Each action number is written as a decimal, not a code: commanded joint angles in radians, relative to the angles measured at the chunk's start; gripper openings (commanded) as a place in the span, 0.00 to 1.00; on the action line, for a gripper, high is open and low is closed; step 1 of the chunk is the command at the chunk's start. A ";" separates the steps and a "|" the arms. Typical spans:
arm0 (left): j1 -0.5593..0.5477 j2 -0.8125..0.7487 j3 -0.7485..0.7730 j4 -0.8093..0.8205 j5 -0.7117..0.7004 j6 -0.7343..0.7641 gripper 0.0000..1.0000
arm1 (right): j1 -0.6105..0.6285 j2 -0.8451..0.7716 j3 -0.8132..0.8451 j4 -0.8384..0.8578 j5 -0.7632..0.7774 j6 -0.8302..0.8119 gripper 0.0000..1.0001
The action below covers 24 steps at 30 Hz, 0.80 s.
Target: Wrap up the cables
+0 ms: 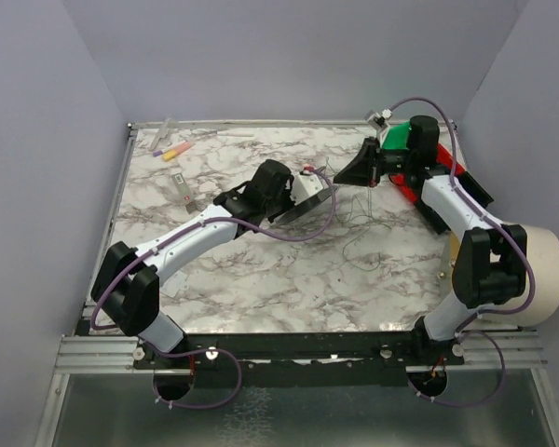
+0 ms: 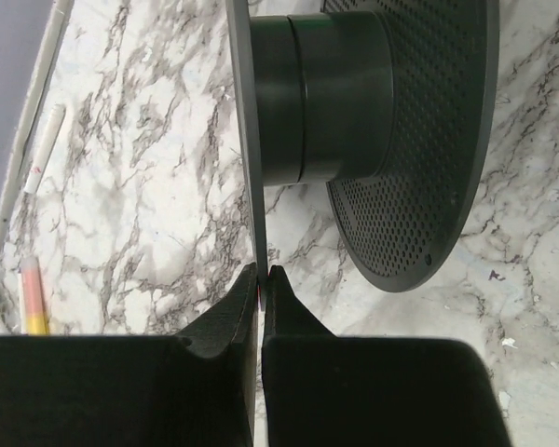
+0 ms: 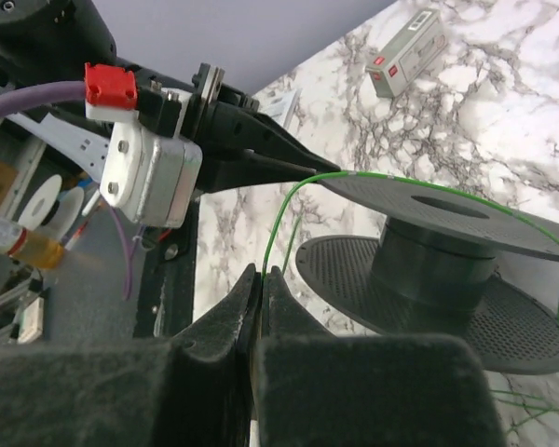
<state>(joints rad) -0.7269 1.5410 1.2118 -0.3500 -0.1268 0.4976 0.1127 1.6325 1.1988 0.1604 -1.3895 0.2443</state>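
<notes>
A black spool (image 2: 340, 98) with two perforated flanges is in the left wrist view. My left gripper (image 2: 262, 275) is shut on the thin edge of one flange. From above, the left gripper (image 1: 319, 194) holds the spool (image 1: 298, 212) mid-table. My right gripper (image 3: 263, 275) is shut on a hair-thin green cable (image 3: 284, 219). The cable arcs up and runs along the rim of the spool's upper flange (image 3: 466, 209). More loose strands of cable (image 1: 359, 235) lie on the marble between the arms. The right gripper (image 1: 343, 177) hovers just right of the spool.
Markers (image 1: 172, 149) and a small grey box (image 1: 180, 182) lie at the back left. Green and red items (image 1: 398, 137) sit at the back right behind the right arm. A large white roll (image 1: 543, 272) stands at the right edge. Grey walls enclose the table.
</notes>
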 commanded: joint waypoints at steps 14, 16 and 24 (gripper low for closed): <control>-0.026 -0.004 0.035 -0.102 0.103 -0.002 0.00 | 0.127 0.181 0.375 -0.928 0.373 -0.775 0.00; -0.028 -0.002 0.033 -0.105 0.102 0.000 0.00 | 0.130 0.180 0.374 -0.926 0.406 -0.784 0.01; -0.069 0.008 0.021 -0.106 0.064 0.024 0.00 | 0.130 0.173 0.358 -0.804 0.413 -0.672 0.00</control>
<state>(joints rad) -0.7582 1.5402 1.2274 -0.4019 -0.0837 0.5137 0.2432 1.8050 1.5402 -0.6979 -1.0058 -0.4793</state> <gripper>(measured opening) 0.016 0.005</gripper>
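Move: The left hand already pinches the rim of the tilted, lifted spool, whose middle lies about 6 cm ahead, 5 cm right and 4 cm below it. The right hand, holding the green cable, has that middle roughly 7 cm ahead, 7 cm left and 12 cm below. From the right hand, loose cable loops lie on the table about 3 cm back and 8 cm right, the green bin some 18 cm ahead and 20 cm right, both roughly 25 cm below. Still pinching the green cable, the right hand brings it down beside the spool's right side, closing on the flanges: it eases a little forward and left, then sinks about 7 cm, the left-pointing fingers tipping down some 25 degrees. The left hand keeps its pinch on the upper flange's rim, drifting back and slightly right by about 2 cm. ##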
